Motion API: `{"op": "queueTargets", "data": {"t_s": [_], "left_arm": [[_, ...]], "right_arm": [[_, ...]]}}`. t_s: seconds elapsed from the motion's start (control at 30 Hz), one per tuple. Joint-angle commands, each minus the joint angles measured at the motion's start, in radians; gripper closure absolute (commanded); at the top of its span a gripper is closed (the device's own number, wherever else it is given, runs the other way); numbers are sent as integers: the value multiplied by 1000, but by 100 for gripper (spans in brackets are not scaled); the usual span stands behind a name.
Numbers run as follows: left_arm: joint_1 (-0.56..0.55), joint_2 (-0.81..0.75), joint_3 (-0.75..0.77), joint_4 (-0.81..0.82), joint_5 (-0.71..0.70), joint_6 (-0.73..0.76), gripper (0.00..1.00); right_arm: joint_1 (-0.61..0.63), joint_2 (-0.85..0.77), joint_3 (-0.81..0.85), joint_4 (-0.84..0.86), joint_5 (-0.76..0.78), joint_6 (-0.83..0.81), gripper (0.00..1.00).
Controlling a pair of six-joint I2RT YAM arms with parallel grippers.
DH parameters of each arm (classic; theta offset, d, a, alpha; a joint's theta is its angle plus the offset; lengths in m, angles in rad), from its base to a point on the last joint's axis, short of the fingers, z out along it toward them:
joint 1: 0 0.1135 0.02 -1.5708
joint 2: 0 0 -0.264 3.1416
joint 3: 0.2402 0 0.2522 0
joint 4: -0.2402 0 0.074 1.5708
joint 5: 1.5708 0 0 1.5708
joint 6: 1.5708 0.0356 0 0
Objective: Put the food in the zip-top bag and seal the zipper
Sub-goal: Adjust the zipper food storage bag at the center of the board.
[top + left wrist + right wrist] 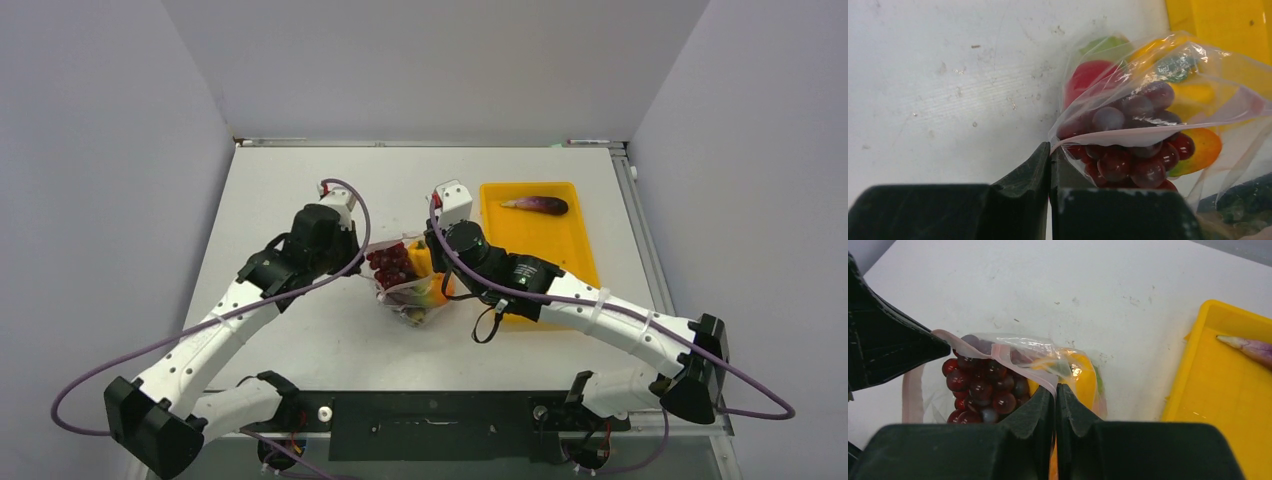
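Note:
The clear zip-top bag [412, 285] lies mid-table, holding a dark red grape bunch [390, 264], a yellow-orange pepper [419, 259] and green and orange pieces. My left gripper [362, 253] is shut on the bag's left mouth corner; in the left wrist view the pale pink zipper [1128, 137] runs out from the pinched jaws of that gripper [1050, 150], over the grapes [1128, 160]. My right gripper [432, 245] is shut on the mouth's other end, its tips [1054, 388] clamping the zipper strip [1018, 362]. The purple eggplant [538, 205] lies in the yellow tray.
The yellow tray [560, 250] sits right of the bag, under my right forearm; its edge [1188, 370] lies close to the right gripper. Bare white table [300, 330] lies left of and in front of the bag. Grey walls enclose the table.

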Motion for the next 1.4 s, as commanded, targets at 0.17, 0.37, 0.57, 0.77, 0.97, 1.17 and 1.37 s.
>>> {"op": "queueTargets", "data": {"t_s": [0.17, 0.37, 0.57, 0.77, 0.97, 1.17, 1.37], "left_arm": [[7, 8, 131, -18, -3, -13, 100], [6, -10, 290, -105, -15, 30, 100], [7, -19, 342, -138, -30, 66, 100], [7, -20, 317, -124, -28, 75, 100], [8, 1, 239, -77, -40, 94, 100], [8, -5, 168, -4, -28, 114, 100], [9, -25, 126, 32, -16, 125, 100]], "right_arm": [[-18, -44, 94, 32, 54, -22, 95], [-12, -83, 174, 24, 61, -56, 95], [-12, -105, 186, 38, 70, -71, 95], [-22, -75, 141, 46, 86, -61, 95], [-76, -45, 72, 47, 63, -31, 95], [-114, -38, 63, 41, 19, -22, 95], [-118, -30, 96, 44, -10, -19, 85]]}}
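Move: My hands already hold the open bag's rim at opposite sides. The bag's food bundle hangs about 11 cm right, 2 cm ahead and 10 cm below my left hand, and about 4 cm left, level fore-and-aft and 14 cm below my right. The grapes sit some 7 cm right, 3 cm ahead and 7 cm below my left hand; the yellow tray is roughly 27 cm right, 12 cm ahead and 24 cm below my right. I shake the bag once between both hands, keeping both pinches on the rim: a short dip, then a quick lift to about 11 cm above the start with my left and 9 cm with my right, fingertips tipping up slightly. Then I lower both partway, while my right hand eases a couple of centimetres forward and to the right, drawing the mouth wider. ##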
